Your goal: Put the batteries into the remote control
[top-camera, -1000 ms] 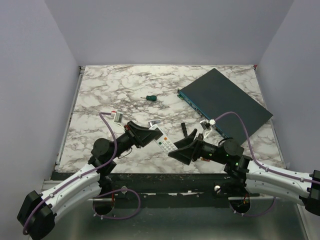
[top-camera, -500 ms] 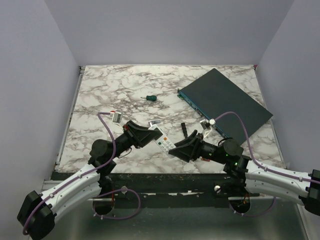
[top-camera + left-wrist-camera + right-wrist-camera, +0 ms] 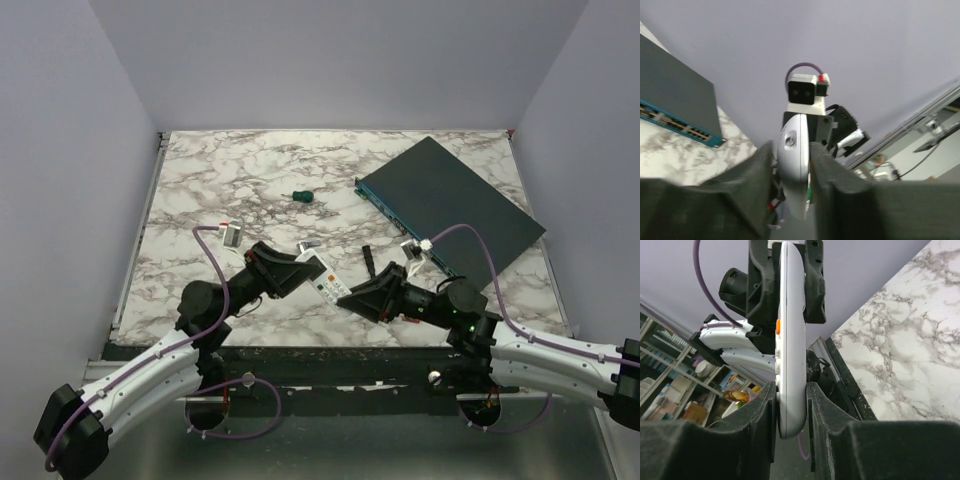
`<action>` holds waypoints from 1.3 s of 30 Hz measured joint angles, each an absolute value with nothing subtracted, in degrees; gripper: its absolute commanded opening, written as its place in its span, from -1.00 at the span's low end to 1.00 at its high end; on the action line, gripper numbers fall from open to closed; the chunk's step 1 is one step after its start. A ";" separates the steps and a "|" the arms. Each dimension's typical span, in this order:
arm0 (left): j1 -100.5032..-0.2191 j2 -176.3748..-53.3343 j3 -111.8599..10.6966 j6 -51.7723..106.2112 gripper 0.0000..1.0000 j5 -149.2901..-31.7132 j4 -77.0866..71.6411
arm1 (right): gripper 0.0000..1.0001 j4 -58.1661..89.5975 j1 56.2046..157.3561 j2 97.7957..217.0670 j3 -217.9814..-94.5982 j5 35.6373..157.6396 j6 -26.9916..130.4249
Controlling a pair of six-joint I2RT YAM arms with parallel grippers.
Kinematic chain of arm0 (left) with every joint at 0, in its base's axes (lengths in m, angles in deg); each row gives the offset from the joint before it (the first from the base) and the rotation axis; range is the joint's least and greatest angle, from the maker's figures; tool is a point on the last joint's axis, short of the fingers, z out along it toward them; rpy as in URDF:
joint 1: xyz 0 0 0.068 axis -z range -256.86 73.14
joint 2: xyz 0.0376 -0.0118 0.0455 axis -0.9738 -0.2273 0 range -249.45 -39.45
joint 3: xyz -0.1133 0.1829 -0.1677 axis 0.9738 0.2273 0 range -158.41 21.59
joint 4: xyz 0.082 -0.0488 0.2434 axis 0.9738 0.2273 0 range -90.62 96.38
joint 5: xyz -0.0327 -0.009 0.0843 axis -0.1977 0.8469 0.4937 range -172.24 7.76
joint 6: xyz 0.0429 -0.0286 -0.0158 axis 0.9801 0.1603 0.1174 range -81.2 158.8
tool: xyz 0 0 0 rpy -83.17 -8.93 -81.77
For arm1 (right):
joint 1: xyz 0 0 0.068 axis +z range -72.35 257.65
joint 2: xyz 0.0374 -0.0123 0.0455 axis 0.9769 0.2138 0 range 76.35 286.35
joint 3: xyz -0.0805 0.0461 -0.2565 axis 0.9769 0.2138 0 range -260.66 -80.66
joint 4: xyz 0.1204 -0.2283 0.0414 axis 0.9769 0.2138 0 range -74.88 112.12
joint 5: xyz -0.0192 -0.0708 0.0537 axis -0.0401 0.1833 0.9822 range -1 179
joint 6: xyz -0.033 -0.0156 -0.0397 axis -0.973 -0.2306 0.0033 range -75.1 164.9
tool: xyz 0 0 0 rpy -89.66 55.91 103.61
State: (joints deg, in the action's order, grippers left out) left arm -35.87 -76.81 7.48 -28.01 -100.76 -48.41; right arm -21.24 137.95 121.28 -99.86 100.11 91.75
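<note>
The white remote control (image 3: 322,277) hangs above the near middle of the table, gripped at its lower right end. My left gripper (image 3: 301,270) is opening around its upper left end. In the left wrist view the remote control (image 3: 795,165) stands edge-on between the fingers of that gripper (image 3: 793,172). My right gripper (image 3: 346,297) is shut on the lower right end. In the right wrist view the remote control (image 3: 791,330) runs straight up from the right gripper (image 3: 791,405), buttons to the left. The batteries are out of view.
A large dark teal flat box (image 3: 450,205) lies at the back right. A green-handled screwdriver (image 3: 302,196) rests at mid-table. A small silver piece (image 3: 306,246) lies behind the remote and a short black piece (image 3: 369,262) just right of it. The table's near edge (image 3: 330,347) runs under both arms.
My right gripper has shut on the remote's lower end. The left gripper has begun to open and barely shifted.
</note>
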 measured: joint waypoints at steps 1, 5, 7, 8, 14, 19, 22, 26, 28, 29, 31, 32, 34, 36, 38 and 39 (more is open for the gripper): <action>-35.87 -76.66 7.48 -28.25 0.29 -100.74 -48.17 | -0.99 -21.19 137.95 120.97 -99.75 99.78 91.49; -35.87 -75.87 7.48 -28.29 0.98 -100.41 -46.86 | -0.99 -17.79 137.95 118.44 -100.34 97.03 87.88; -35.87 -75.13 7.30 -28.07 0.97 -100.02 -44.65 | -0.99 -13.57 137.95 117.71 -101.98 94.84 84.63; -35.87 -74.71 6.91 -28.05 0.98 -99.58 -42.51 | -0.99 -11.27 137.95 117.58 -103.14 93.47 82.75; -35.87 -73.84 -1.64 -27.04 0.98 -95.67 -23.95 | -0.99 2.26 137.95 118.04 -111.57 81.97 70.86; -35.87 -73.99 -12.24 -27.11 0.98 -89.55 -5.83 | -0.98 7.20 137.92 120.03 -115.62 71.92 61.22; -35.87 -74.98 -16.80 -27.66 0.97 -86.67 2.91 | -0.99 9.36 137.92 125.17 -119.62 66.06 55.19; -35.87 -77.69 -22.79 -28.40 0.97 -84.87 12.22 | -0.99 11.83 137.99 134.54 -125.89 59.24 47.47; -35.87 -79.52 -25.87 -28.49 0.98 -84.31 15.87 | -0.99 12.09 138.91 138.30 -127.68 55.57 44.17; -35.87 -80.75 -28.04 -28.44 0.97 -83.89 18.28 | -0.99 11.63 140.20 139.48 -127.72 53.25 41.96; -35.87 -83.20 -31.69 -28.25 0.98 -83.10 21.90 | -0.99 7.63 144.98 140.71 -125.82 47.00 35.71; -35.87 -83.85 -33.00 -28.09 0.98 -82.78 23.35 | -0.99 4.31 148.07 141.12 -124.21 44.09 31.80; -35.87 -84.13 -34.36 -27.88 0.98 -82.21 25.71 | -0.99 -4.02 153.70 142.46 -120.80 39.04 23.49; -35.87 -83.72 -34.53 -27.81 0.98 -81.79 27.17 | -0.99 -13.02 157.97 144.40 -117.60 35.24 15.56; -35.87 -83.39 -34.38 -27.81 0.97 -81.70 28.37 | -0.99 -19.38 160.07 145.54 -115.16 32.55 9.46; -35.87 -83.13 -34.09 -27.85 0.98 -81.66 28.94 | -0.99 -21.87 160.81 145.76 -114.28 31.46 6.97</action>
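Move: The remote is already held by both hands. Its middle lies about 3 cm back and 4 cm right of the left hand, and about 3 cm ahead and 5 cm left of the right hand, nearly level with both. Down on the table, the tap is some 21 cm ahead of the right hand and 9 cm left, the hammer 13 cm ahead and 9 cm right, and the orange battery about 3 cm ahead and 17 cm right, all roughly 24 cm lower. The left fingers let go of the remote's far end, spreading wide, and that hand eases off about 5 cm forward and some 3 cm left, tipping downward. The right hand keeps its pinch on the near end, swings forward nearly 15 cm and a little right, then draws back some 5 cm while sinking slightly, its wrist turning clockwise and rolling until the fingers point mostly forward. ##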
